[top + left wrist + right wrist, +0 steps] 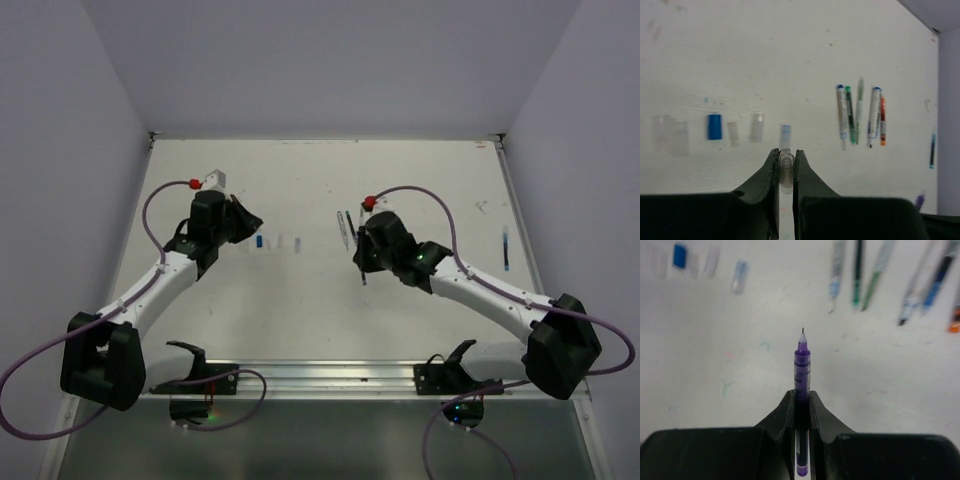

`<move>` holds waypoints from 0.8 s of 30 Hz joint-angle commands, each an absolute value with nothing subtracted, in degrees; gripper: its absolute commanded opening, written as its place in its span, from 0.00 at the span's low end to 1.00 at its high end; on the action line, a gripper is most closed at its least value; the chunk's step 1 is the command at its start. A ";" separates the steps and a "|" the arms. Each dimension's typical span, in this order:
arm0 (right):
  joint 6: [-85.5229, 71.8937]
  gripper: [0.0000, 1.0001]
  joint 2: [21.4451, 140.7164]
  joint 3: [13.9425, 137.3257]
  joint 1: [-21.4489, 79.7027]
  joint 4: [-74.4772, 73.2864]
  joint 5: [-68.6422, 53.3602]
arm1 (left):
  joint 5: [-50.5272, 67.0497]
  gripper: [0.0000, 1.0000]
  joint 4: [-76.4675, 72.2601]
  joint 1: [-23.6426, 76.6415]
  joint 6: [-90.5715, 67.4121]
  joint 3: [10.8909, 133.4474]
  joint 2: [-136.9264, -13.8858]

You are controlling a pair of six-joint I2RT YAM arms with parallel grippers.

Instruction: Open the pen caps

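Observation:
My left gripper point(786, 152) is shut on a clear pen cap point(786, 172), held well above the table. Ahead of it lies a row of loose pen caps: a blue one point(714, 127), clear ones point(757, 127) and one with a blue band point(785, 136). My right gripper point(801, 394) is shut on a purple pen point(802, 365) whose bare tip points forward. Several uncapped pens point(859, 115) lie side by side at mid-table, just beyond the right gripper point(362, 262). In the top view the left gripper point(245, 222) hovers left of the caps point(260, 241).
A lone dark blue pen point(505, 248) lies near the table's right edge. A small white block point(216, 178) sits on the left arm. A metal rail point(320, 372) runs along the near edge between the arm bases. Faint ink marks point(727, 386) dot the white surface.

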State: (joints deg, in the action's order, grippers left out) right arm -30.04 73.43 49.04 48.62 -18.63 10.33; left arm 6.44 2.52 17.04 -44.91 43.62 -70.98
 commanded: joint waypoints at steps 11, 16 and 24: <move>-14.95 0.11 88.49 64.32 19.27 -21.89 11.52 | -20.37 0.00 13.80 7.83 -36.56 40.43 -71.63; -13.98 0.04 96.67 67.76 14.33 -18.38 8.00 | -20.57 0.00 12.31 6.51 -36.39 42.10 -76.27; -12.83 0.00 107.21 71.54 11.07 -15.47 5.36 | -17.41 0.00 10.11 3.96 -36.65 43.95 -83.14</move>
State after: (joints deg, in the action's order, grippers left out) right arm -14.66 105.60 68.01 10.85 -18.37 7.35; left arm -16.71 13.13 5.15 -37.65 41.17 -82.13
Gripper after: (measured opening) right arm 0.111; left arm 0.088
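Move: The bare spot for the cap in my left hand is about 15 cm to its left, 2 cm back and 15 cm below. At that lower level, the clear cap pair lies about 8 cm left and 2 cm ahead of this hand, the blue cap 2 cm left and 3 cm ahead. The free spot for the purple pen is some 18 cm ahead, 19 cm right and 12 cm below my right hand; the orange pen lies 5 cm left of that spot, the white marker 11 cm. I part my hands, each still pinching its piece. My right hand swings the purple pen forward and right past the laid-out pens, about 18 cm each way, turning clockwise and sinking in the second half to above the free spot beside the orange pen. My left hand carries the clear cap left past the cap row while sinking, turning counter-clockwise and tipping further down. ##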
